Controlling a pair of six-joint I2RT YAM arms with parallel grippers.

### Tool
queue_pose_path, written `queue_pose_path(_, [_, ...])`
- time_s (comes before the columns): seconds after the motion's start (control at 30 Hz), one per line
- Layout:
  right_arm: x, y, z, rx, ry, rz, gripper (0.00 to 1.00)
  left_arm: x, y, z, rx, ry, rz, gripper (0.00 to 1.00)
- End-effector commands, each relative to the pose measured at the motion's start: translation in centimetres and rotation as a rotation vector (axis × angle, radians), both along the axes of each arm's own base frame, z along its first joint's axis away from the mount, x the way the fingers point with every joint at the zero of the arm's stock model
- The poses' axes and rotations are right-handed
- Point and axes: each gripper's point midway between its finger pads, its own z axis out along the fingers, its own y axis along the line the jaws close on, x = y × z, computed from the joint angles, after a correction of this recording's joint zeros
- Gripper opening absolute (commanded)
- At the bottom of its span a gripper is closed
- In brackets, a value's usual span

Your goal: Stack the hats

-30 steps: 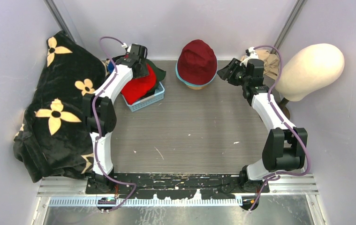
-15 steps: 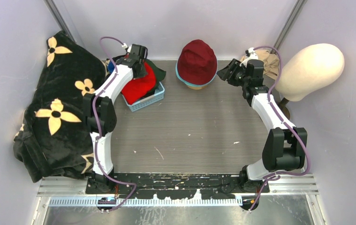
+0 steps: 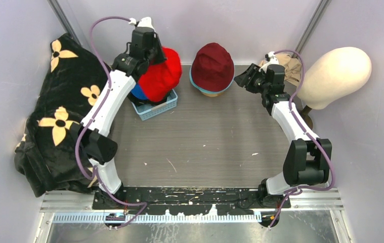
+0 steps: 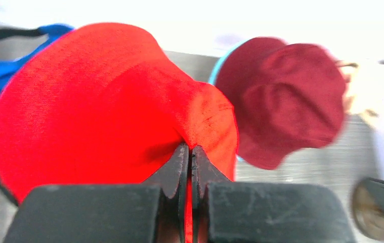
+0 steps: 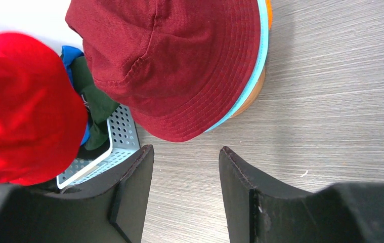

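Note:
My left gripper (image 4: 190, 151) is shut on a bright red hat (image 3: 160, 74), pinching a fold of its fabric (image 4: 200, 116) and holding it up above the blue basket (image 3: 157, 110). A blue cap (image 5: 72, 55) and a dark green cap (image 5: 92, 101) still lie in that basket. At the back centre stands a stack: a dark red bucket hat (image 3: 212, 65) over a teal one (image 5: 260, 48) and an orange one (image 5: 268, 10). My right gripper (image 5: 185, 154) hangs open just right of the stack, above bare table, nothing between its fingers.
A black blanket with cream flowers (image 3: 60, 119) covers the left side. A cream head-shaped form (image 3: 337, 75) stands at the right, with a beige cloth (image 3: 292, 68) behind the right arm. Grey walls close in the back and sides.
The left gripper shut on the bright red hat in the basket, and the arm lifted it up and slightly right. The right arm did not move.

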Motion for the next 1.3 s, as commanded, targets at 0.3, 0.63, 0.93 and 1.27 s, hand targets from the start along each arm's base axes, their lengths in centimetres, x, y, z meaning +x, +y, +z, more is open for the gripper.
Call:
queue_pose_path(0.3, [-0.4, 0.5, 5.7, 0.026, -0.165, 0.034, 0.55, -3.3, -7.7, 18.4, -0.469, -0.454, -0.422, 0.00])
queue_pose_path(0.63, [-0.5, -1.2, 5.4, 0.027, -0.162, -0.001, 0.55, -3.6, -11.5, 22.9, -0.706, -0.539, -0.628, 0.00])
queue_pose_path(0.93, [-1.1, -4.2, 5.4, 0.045, -0.165, -0.070, 0.55, -3.2, -15.4, 23.9, -0.891, -0.564, -0.828, 0.00])
queue_pose_path(1.27, [-1.4, -4.1, 5.4, 0.053, -0.172, -0.056, 0.55, -0.7, -17.7, 21.1, -1.112, -0.537, -0.897, 0.00])
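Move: The dark red hat, top of the stack on its stand, lies some 19 cm right of the left hand, about 4 cm ahead and 12 cm lower. Under that hand is the basket, roughly 7 cm left, 2 cm ahead and 25 cm down; the blue hat in it lies some 10 cm left, 5 cm ahead and 22 cm down. From the right hand the dark red hat is about 12 cm left, 6 cm ahead and 3 cm lower. Left swings the pinched red hat ~18 cm right and up over the stack, turning clockwise; right retreats rightward. ##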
